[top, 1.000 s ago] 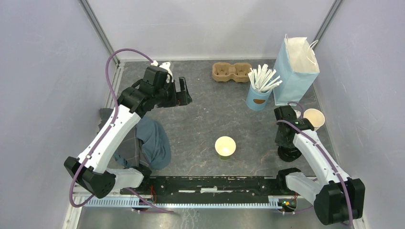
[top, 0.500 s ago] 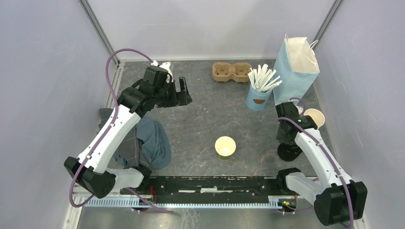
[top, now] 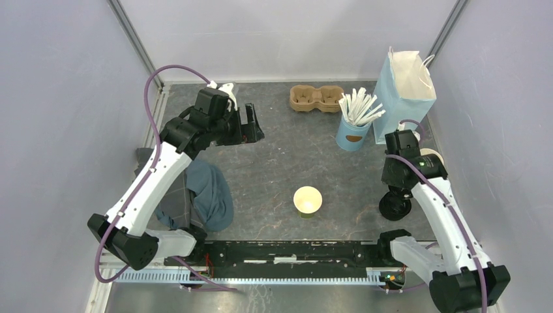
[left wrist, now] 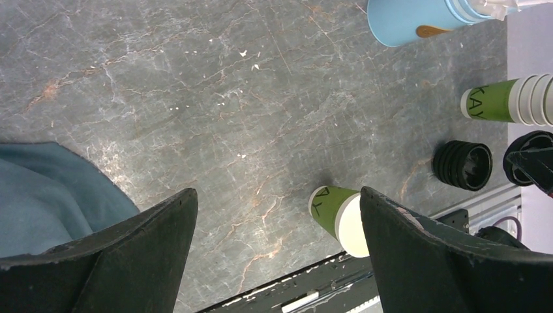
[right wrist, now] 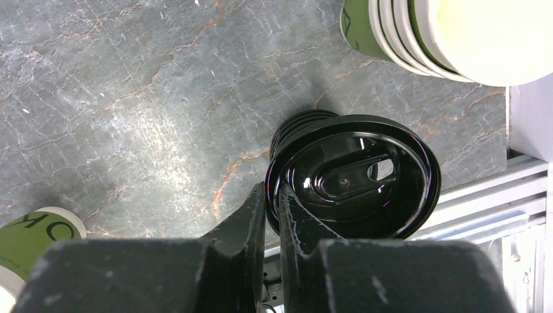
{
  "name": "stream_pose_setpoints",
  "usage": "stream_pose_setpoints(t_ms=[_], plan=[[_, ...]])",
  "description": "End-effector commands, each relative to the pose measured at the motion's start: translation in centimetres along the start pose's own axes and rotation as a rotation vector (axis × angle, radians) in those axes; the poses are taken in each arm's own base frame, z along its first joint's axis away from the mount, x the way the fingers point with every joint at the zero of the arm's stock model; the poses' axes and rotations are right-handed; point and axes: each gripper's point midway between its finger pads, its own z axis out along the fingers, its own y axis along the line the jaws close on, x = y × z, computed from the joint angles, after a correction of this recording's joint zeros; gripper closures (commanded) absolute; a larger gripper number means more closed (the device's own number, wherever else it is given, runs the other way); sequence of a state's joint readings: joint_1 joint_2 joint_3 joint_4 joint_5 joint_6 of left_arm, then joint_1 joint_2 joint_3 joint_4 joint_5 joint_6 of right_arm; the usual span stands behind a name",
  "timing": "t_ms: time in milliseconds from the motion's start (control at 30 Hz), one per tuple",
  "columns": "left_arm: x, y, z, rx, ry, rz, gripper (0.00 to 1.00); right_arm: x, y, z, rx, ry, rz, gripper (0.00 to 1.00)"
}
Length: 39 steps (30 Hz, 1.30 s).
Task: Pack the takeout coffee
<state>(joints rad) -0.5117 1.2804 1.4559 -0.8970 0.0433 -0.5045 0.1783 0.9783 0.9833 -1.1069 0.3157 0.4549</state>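
The takeout coffee cup [top: 307, 200], green paper with a cream inside, stands open-topped at the table's middle front, and it also shows in the left wrist view [left wrist: 332, 212]. My right gripper [top: 399, 190] [right wrist: 272, 190] is shut on the rim of a round black lid [right wrist: 355, 176], held a little above a stack of black lids [right wrist: 303, 127] at the right front. High over the back left of the table, my left gripper [top: 253, 127] [left wrist: 277, 195] hangs wide open with nothing in it. The blue bag [top: 405, 98] stands open at the back right.
A stack of green cups [top: 430, 160] [right wrist: 404, 32] stands by the right wall. A light-blue cup of white sticks [top: 354, 130] and a brown cup carrier [top: 316, 98] are at the back. A blue cloth [top: 205, 195] lies at the left front.
My right gripper has closed on a lid's rim and drawn up from the lid stack. The left arm has barely moved.
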Motion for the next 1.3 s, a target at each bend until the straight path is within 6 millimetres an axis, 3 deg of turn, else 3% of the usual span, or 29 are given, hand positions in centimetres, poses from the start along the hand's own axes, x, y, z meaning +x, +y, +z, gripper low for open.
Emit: stream_pose_setpoints(t_ms=[0, 100, 200, 300, 367, 533, 700, 867, 1267], plan=[[-0.6, -1.3, -1.0, 0.059, -0.013, -0.03, 0.0, -0.3, 0.0, -0.7, -0.043, -0.032, -0.063, 0.86], [-0.6, -2.3, -1.3, 0.118, -0.017, -0.049, 0.0, -1.5, 4.1, -1.8, -0.297, -0.082, -0.179, 0.86], [-0.9, -4.1, -1.9, 0.209, -0.028, -0.08, 0.0, -3.0, 9.7, -5.1, -0.647, -0.174, -0.252, 0.85], [-1.7, -7.1, -2.9, 0.376, -0.054, -0.127, 0.0, -5.1, 15.0, -10.6, -1.02, -0.259, -0.247, 0.84], [-1.9, -9.3, -4.0, 0.515, -0.049, -0.189, 0.0, -6.7, 18.1, -15.8, -1.29, -0.314, -0.218, 0.84], [-3.7, -13.2, -7.2, 0.799, -0.109, -0.331, 0.0, -8.6, 21.2, -26.4, -1.692, -0.439, -0.172, 0.8], [-5.4, -15.6, -10.2, 0.941, -0.175, -0.364, 0.0, -8.3, 21.8, -32.4, -1.92, -0.447, -0.104, 0.8], [-5.7, -17.2, -12.4, 1.006, -0.215, -0.376, 0.0, -8.3, 21.3, -34.8, -2.016, -0.465, -0.05, 0.81], [-4.3, -19.4, -13.1, 1.041, -0.173, -0.374, 0.0, -7.8, 20.8, -34.6, -2.041, -0.45, -0.001, 0.82]])
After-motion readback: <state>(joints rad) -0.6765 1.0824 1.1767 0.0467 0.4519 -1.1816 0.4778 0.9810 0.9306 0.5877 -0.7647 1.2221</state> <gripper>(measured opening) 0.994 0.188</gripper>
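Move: The black lid is in the right gripper's pinch, its middle some 4 cm right of those fingertips; from the empty left gripper it lies about 46 cm right, 9 cm back and 13 cm lower. The left gripper is about 42 cm left of the right, 8 cm ahead and 12 cm higher. From the right hand, the lid stack is 3 cm right, 4 cm back and 11 cm below, the cup stack 6 cm ahead and 9 cm right, the single cup 24 cm left and 4 cm back. Keep the pinch on the lid's rim and swing the right gripper up some 30 cm and left about 26 cm, over 100 degrees of turn bringing its fingers from down to pointing left. Meanwhile raise the wide-open left gripper about 17 cm, taking it right and somewhat back, and roll it some 60 degrees to face the lid; don't close it yet. ##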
